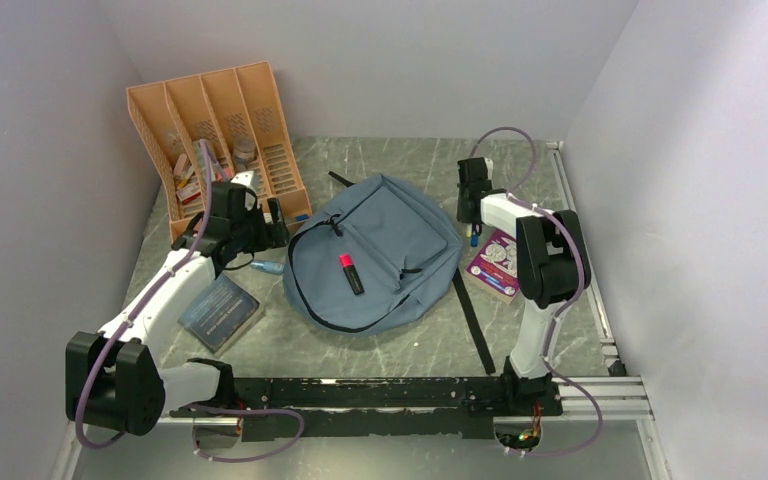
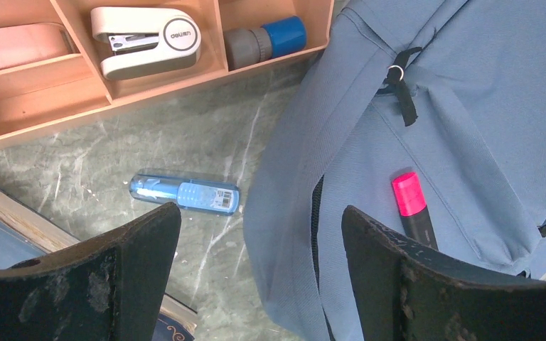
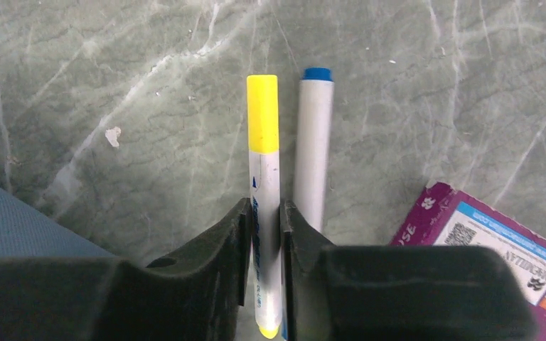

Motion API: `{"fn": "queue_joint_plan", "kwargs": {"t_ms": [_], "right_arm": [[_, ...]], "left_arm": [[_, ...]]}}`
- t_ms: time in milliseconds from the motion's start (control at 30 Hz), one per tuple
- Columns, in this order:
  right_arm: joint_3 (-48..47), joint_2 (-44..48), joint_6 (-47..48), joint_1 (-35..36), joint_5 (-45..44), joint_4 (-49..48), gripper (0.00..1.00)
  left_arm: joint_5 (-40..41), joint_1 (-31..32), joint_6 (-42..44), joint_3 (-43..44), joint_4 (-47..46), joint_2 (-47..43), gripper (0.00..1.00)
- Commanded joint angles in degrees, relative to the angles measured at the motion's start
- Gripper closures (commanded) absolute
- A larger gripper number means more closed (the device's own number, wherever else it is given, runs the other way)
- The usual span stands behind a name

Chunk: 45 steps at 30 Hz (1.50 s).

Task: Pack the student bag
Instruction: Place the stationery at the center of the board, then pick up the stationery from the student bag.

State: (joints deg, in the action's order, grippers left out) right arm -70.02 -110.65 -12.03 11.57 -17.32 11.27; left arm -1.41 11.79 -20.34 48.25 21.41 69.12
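Observation:
The grey-blue student bag lies flat mid-table, with a pink-capped black highlighter resting on it; both also show in the left wrist view, bag, highlighter. My left gripper is open and empty, hovering over the bag's left edge and its dark zipper. My right gripper is shut on a yellow-capped white marker, low over the table to the right of the bag. A blue-capped white marker lies right beside it.
An orange slotted organizer at back left holds a white stapler and a blue-grey cylinder. A blue tube lies on the table. A dark booklet lies left, a purple booklet right. A black strap lies on the table.

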Motion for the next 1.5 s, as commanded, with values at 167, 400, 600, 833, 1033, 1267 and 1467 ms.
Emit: {"fn": "queue_joint_plan", "kwargs": {"t_ms": [167,400,600,833,1033,1267,1467], "right_arm": [[-2.45,-1.0,-0.01,-0.59,0.78,1.33,0.62],[-2.46,8.31,0.26,-0.21,1.74,2.43,0.58],[-3.3,15.26,1.94,9.16,10.78,3.36,0.54],[-3.96,12.95,-1.09,26.29,12.48,7.8,0.53],[-2.14,10.85,-4.44,34.4,17.77,6.86,0.48],[-1.1,7.02,-5.53,36.33,19.32,6.66,0.44],[-1.48,3.14,-5.51,36.89,20.81,5.96,0.44]], "left_arm": [[-1.58,-0.72,0.62,0.61,-0.76,0.05,0.12],[-1.58,-0.8,0.59,0.62,-0.75,0.21,0.12],[-1.5,-1.05,0.65,0.87,-0.54,0.48,0.12],[-1.06,-1.07,0.74,0.88,-0.05,0.28,0.13],[-1.32,-1.1,0.74,0.96,-0.14,0.65,0.13],[-1.42,-1.16,0.74,0.88,-0.13,0.56,0.13],[-1.71,-1.16,0.69,0.88,-0.28,0.56,0.13]]}}
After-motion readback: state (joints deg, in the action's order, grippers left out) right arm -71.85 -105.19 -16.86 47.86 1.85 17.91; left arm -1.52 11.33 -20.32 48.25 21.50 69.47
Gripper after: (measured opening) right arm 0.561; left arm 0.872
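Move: Straddling the yellow marker on the tabletop, the right hand next wants the red-capped highlighter lying on the backpack, about 30 cm to its left and 18 cm nearer the base, at roughly the same height. The backpack's middle is some 23 cm left and 12 cm back. Close by, the blue marker lies 2 cm to the right, and the purple book 9 cm right and 13 cm back. From the left hand the highlighter is about 15 cm right, 3 cm back and 10 cm below. Opening its fingers about half way, the right hand lets go of the yellow marker on the tabletop, rises some 15 cm and sweeps about 30 cm left and 17 cm back across the backpack. It turns roughly 45 degrees counter-clockwise, spreads the fingers a little more and sinks again, coming in just above the highlighter with one finger on either side. ##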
